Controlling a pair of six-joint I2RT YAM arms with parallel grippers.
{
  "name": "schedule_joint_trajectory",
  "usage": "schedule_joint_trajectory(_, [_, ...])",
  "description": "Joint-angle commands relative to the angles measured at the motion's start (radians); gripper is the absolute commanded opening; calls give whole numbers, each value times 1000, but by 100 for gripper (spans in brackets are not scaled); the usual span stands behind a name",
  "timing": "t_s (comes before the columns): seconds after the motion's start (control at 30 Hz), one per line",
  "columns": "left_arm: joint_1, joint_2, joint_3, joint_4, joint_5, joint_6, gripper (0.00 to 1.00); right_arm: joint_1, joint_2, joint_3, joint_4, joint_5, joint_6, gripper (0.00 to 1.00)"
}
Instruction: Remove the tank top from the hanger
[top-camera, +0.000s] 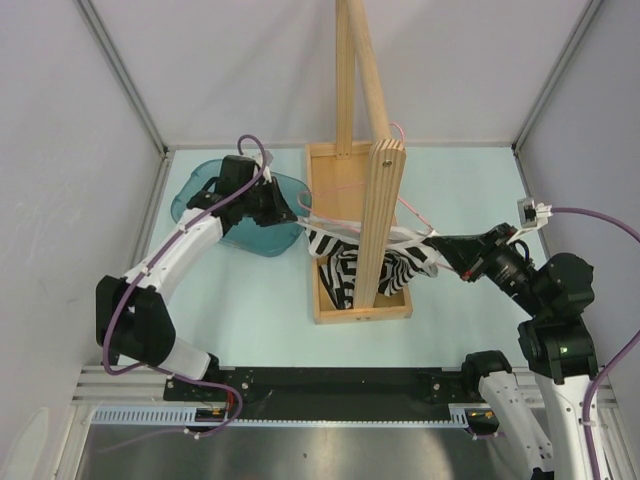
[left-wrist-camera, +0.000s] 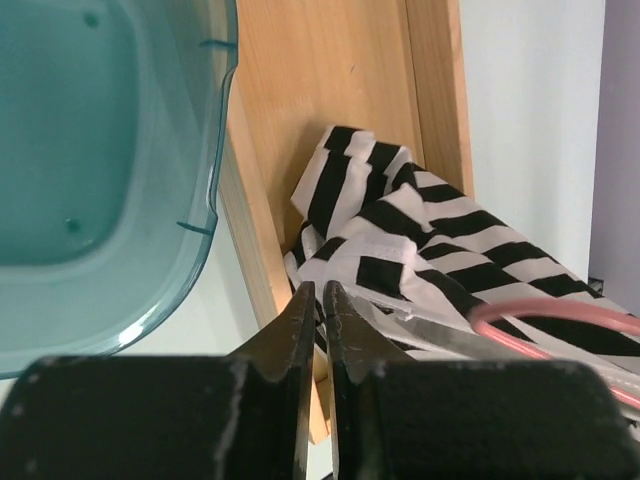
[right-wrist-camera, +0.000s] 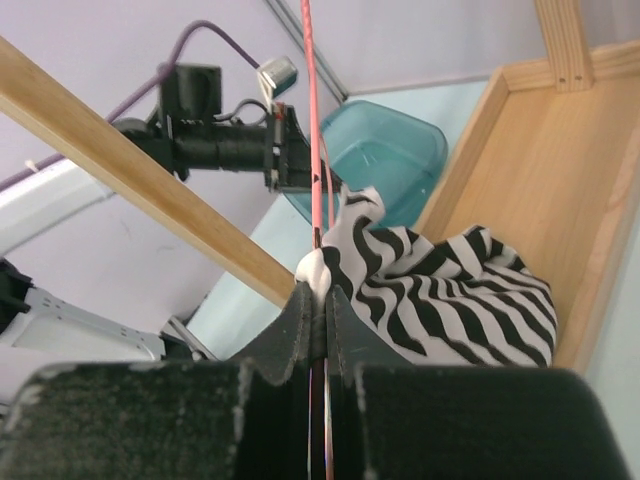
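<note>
The black-and-white striped tank top (top-camera: 345, 272) droops in a crumpled bundle from the pink wire hanger (top-camera: 412, 210) over the wooden tray. My right gripper (top-camera: 437, 243) is shut on the hanger (right-wrist-camera: 312, 150) at its right end. A white fold of strap is pinched at the tips of the right gripper (right-wrist-camera: 321, 290), and the striped cloth (right-wrist-camera: 450, 290) hangs just beyond. My left gripper (top-camera: 297, 215) is at the garment's left strap. In the left wrist view the left gripper (left-wrist-camera: 320, 292) is shut on the garment's white strap. The tank top (left-wrist-camera: 420, 230) and the hanger (left-wrist-camera: 560, 312) lie just right of it.
A wooden stand has a tray base (top-camera: 330, 165) and a tall upright board (top-camera: 380, 220) crossing in front of the garment. A teal plastic bin (top-camera: 215, 205) sits left of the tray under the left arm. Enclosure walls close both sides.
</note>
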Motion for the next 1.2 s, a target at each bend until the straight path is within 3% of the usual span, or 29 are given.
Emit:
schedule_joint_trajectory(0.0, [6,-25,-27,39,-34,31,13,-4,-21,-14,182,-7,106,0])
schedule_joint_trajectory(0.23, [-78,-194,-129,83,32,16,17,-4,-10,-37,163,13,97,0])
schedule_joint_trajectory(0.33, [-126,-332,-222,117,65,6,37,-4,-1,-40,148,13,76,0])
schedule_joint_trajectory(0.37, [-132,-366,-243,115,69,2,55,-7,2,-42,145,10,60,0])
schedule_joint_trajectory(0.4, [-134,-411,-284,114,71,-6,63,-4,8,-42,139,3,50,0])
schedule_joint_trajectory(0.53, [-134,-619,-312,63,48,12,82,-4,36,-18,125,-39,-21,0])
schedule_joint_trajectory(0.73, [-132,-709,-228,11,28,81,92,-6,137,12,126,-210,-107,0])
schedule_joint_trajectory(1.0, [-132,-500,5,-32,141,265,95,-6,231,47,186,-443,-132,0])
schedule_joint_trajectory(1.17, [-134,-431,38,-46,313,337,95,-6,248,71,197,-520,-138,0])
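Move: The left fingertips, at the left end of the white strap, have the pink hanger's left end about 3 cm to their right, level fore and aft, and some 6 cm above them. The tank top's striped bundle lies about 10 cm right and 14 cm below, the front post about 14 cm right and 11 cm back. From the right hand, the hanger's left end is roughly 23 cm left, 17 cm ahead and 12 cm below; the post is about 12 cm left and 5 cm ahead. Open the left gripper wide to let the strap go while drawing it up some 15 cm and back about 14 cm, tipping its fingers up some 30 degrees, then ease it forward a few centimetres and turn it clockwise beside the hanger's bare end. Keep the right grip on hanger and tank top, easing that hand left and down towards the post, turning it counter-clockwise. ##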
